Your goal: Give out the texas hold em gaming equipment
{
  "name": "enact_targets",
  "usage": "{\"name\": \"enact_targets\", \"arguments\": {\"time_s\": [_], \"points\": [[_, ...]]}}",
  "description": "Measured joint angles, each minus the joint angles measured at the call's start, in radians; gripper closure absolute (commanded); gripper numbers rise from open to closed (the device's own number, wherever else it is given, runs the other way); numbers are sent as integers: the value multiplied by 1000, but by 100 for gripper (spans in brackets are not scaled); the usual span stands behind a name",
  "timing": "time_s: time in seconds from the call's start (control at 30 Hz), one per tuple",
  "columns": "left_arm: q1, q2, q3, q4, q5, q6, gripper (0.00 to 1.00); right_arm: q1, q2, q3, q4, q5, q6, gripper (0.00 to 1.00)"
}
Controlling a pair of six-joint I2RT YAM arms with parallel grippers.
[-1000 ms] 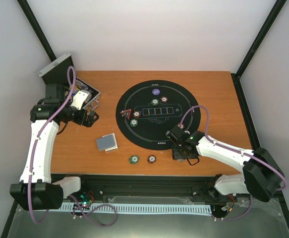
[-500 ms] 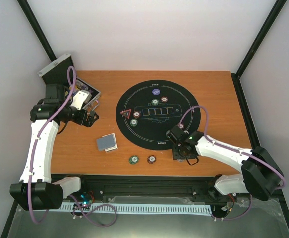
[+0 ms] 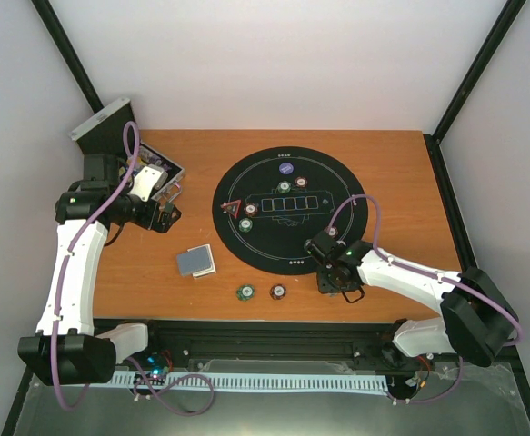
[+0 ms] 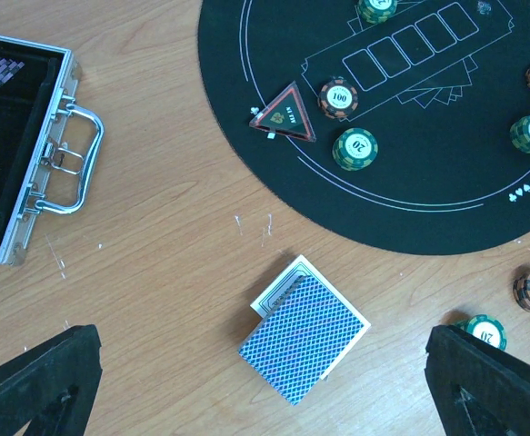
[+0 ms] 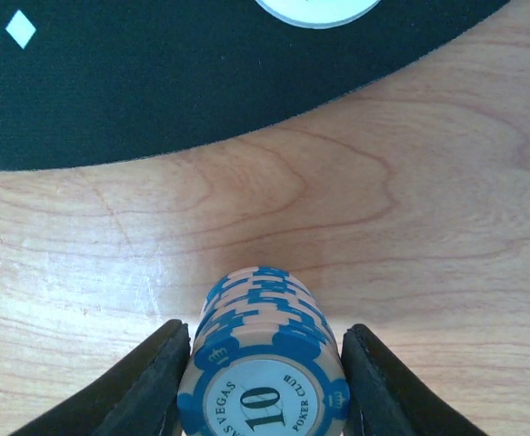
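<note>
A stack of blue-and-white poker chips [image 5: 263,363] marked 10 stands on the wood just off the black mat [image 5: 201,82]. My right gripper [image 5: 266,338] has a finger pressed against each side of it, at the mat's near right edge [image 3: 330,280]. My left gripper [image 4: 260,377] hangs open behind and to the left of the deck of blue-backed cards [image 4: 305,341], which lies on the wood. It is near the case in the top view [image 3: 166,216]. On the mat lie a red triangle marker [image 4: 285,113], a brown-red 100 chip [image 4: 339,97], a green 20 chip [image 4: 355,148] and a purple disc [image 3: 285,167].
The open silver case [image 4: 28,182] sits at the table's far left. A green chip [image 3: 245,292] and a brown-red chip [image 3: 277,292] stand on the wood near the front edge. A white disc [image 5: 317,11] lies on the mat just beyond the held stack.
The right gripper's fingers have drawn in against the blue-and-white chip stack. The left arm has not moved.
</note>
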Motion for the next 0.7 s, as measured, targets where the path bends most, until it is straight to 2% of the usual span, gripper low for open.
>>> {"name": "enact_targets", "arguments": {"time_s": [0.13,0.4,0.7], "points": [[0,0,0,0,0,0,0,0,0,2,-5,0,-1,63],[0,0,0,0,0,0,0,1,-11,71,-74,7,-5,63],[0,0,0,0,1,0,0,8,15,302,-154,35,-45,63]]}}
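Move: The blue-and-white 10 chips are already pinched in the right hand; they go towards the poker mat, whose middle lies about 22 cm ahead, 10 cm left and 3 cm down. The dealer button is some 10 cm straight ahead, green chips 11 cm ahead and 5 cm left, and the orange stack off the mat about 13 cm left, level with the hand. From the left hand the mat's middle lies about 12 cm ahead, 28 cm right, 25 cm down. The upper chips of the blue-and-white stack come up off the rest, pinched between the right fingers, which keep their hold. After a brief stay the right hand rises about 8 cm, ever faster, and bears forward and left over the mat's near edge by about 4 cm each way, the fingertips swinging slightly forward. ##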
